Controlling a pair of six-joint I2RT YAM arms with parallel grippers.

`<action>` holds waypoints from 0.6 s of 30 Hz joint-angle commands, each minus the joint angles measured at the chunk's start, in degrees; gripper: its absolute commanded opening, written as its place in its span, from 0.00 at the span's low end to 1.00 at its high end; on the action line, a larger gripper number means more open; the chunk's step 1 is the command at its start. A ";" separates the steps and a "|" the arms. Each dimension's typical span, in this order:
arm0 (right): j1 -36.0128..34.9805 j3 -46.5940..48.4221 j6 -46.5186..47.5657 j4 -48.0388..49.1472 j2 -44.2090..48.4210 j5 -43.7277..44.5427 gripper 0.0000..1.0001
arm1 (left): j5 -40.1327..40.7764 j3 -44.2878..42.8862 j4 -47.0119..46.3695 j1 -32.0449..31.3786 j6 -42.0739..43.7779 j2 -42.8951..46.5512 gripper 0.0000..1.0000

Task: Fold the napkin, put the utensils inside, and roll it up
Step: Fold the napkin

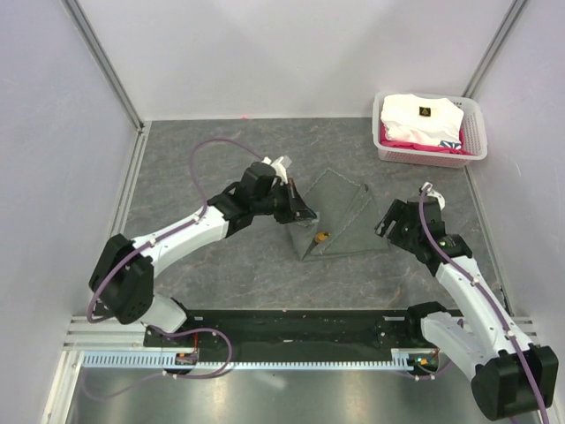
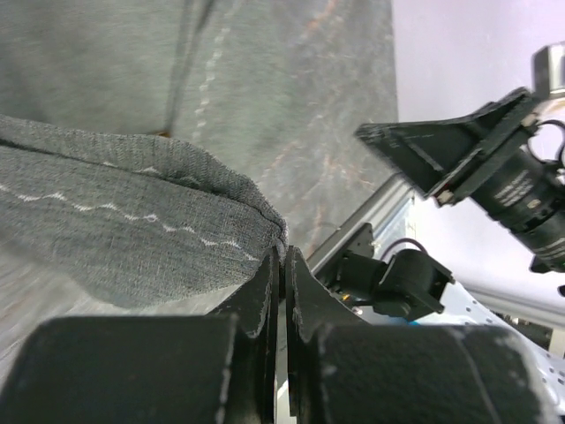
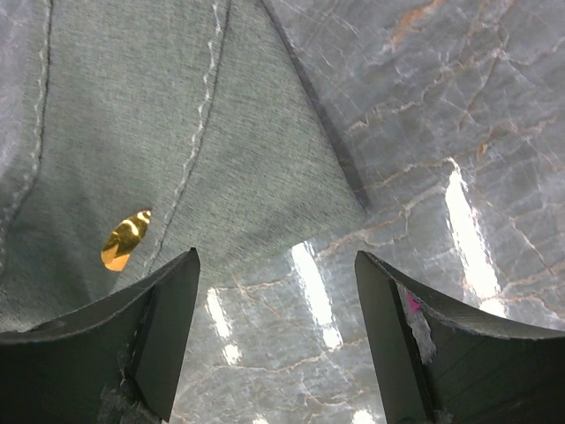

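The grey-green napkin [image 1: 342, 216] lies folded on the table's middle, and a fold of it [image 2: 132, 234] is lifted on its left side. My left gripper [image 1: 304, 215] is shut on that lifted fold, the cloth pinched right at the fingertips [image 2: 284, 250]. A bit of the gold spoon [image 1: 322, 236] peeks out from the cloth near its front edge; the rest is covered. In the right wrist view the spoon [image 3: 126, 240] glints on the napkin [image 3: 177, 132]. My right gripper [image 3: 275, 261] hovers open over bare table just off the napkin's right corner [image 1: 386, 221], holding nothing.
A white basket [image 1: 477, 141] with a folded white garment [image 1: 421, 119] stands at the back right. Grey walls and metal rails enclose the table. The right arm's black body [image 2: 477, 155] shows across from the left wrist camera.
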State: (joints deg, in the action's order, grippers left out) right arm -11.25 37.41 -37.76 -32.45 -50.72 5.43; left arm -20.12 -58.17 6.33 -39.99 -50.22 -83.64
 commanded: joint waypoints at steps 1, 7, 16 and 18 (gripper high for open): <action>0.08 -0.93 -1.09 -2.44 2.29 1.16 0.80 | -2.20 -6.33 -1.76 -3.34 1.35 -3.90 0.02; 0.08 -1.46 -1.09 -4.03 4.31 1.25 0.80 | -2.20 -10.46 -1.76 -7.29 1.17 -8.64 0.02; 0.00 -2.08 -1.44 -5.78 6.42 2.04 0.80 | -3.00 -16.53 -1.67 -9.85 -0.23 -13.48 0.02; 0.00 -2.51 -1.70 -5.87 6.86 1.52 0.80 | -2.73 -16.62 -1.76 -10.11 -0.32 -13.13 0.02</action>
State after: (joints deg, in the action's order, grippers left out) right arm -11.25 35.97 -38.39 -37.47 -45.19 6.20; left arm -21.65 -71.79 6.09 -49.36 -50.26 -97.10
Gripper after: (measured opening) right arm 0.804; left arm 0.042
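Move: The left hand holds the napkin's lifted left corner some 17 cm above the table. The stitched hem on the napkin's right part lies about 11 cm to its right and 10 cm ahead; the gold utensil lies nearer, about 5 cm right and 4 cm ahead, and the napkin's near right corner some 25 cm right, level with it. From the open right hand, the hem is about 10 cm left, 10 cm ahead and 11 cm down. The left hand, fingers still shut on the napkin corner, carries it almost level to the right by some 9 cm, easing back about 2 cm as it goes, past the near side of the gold utensil towards the stitched hem, slowing near the end while the wrist turns about 10 degrees clockwise. The right hand, empty and wide open above the napkin's right corner, meanwhile backs off about 2 cm towards its base without touching the cloth. ##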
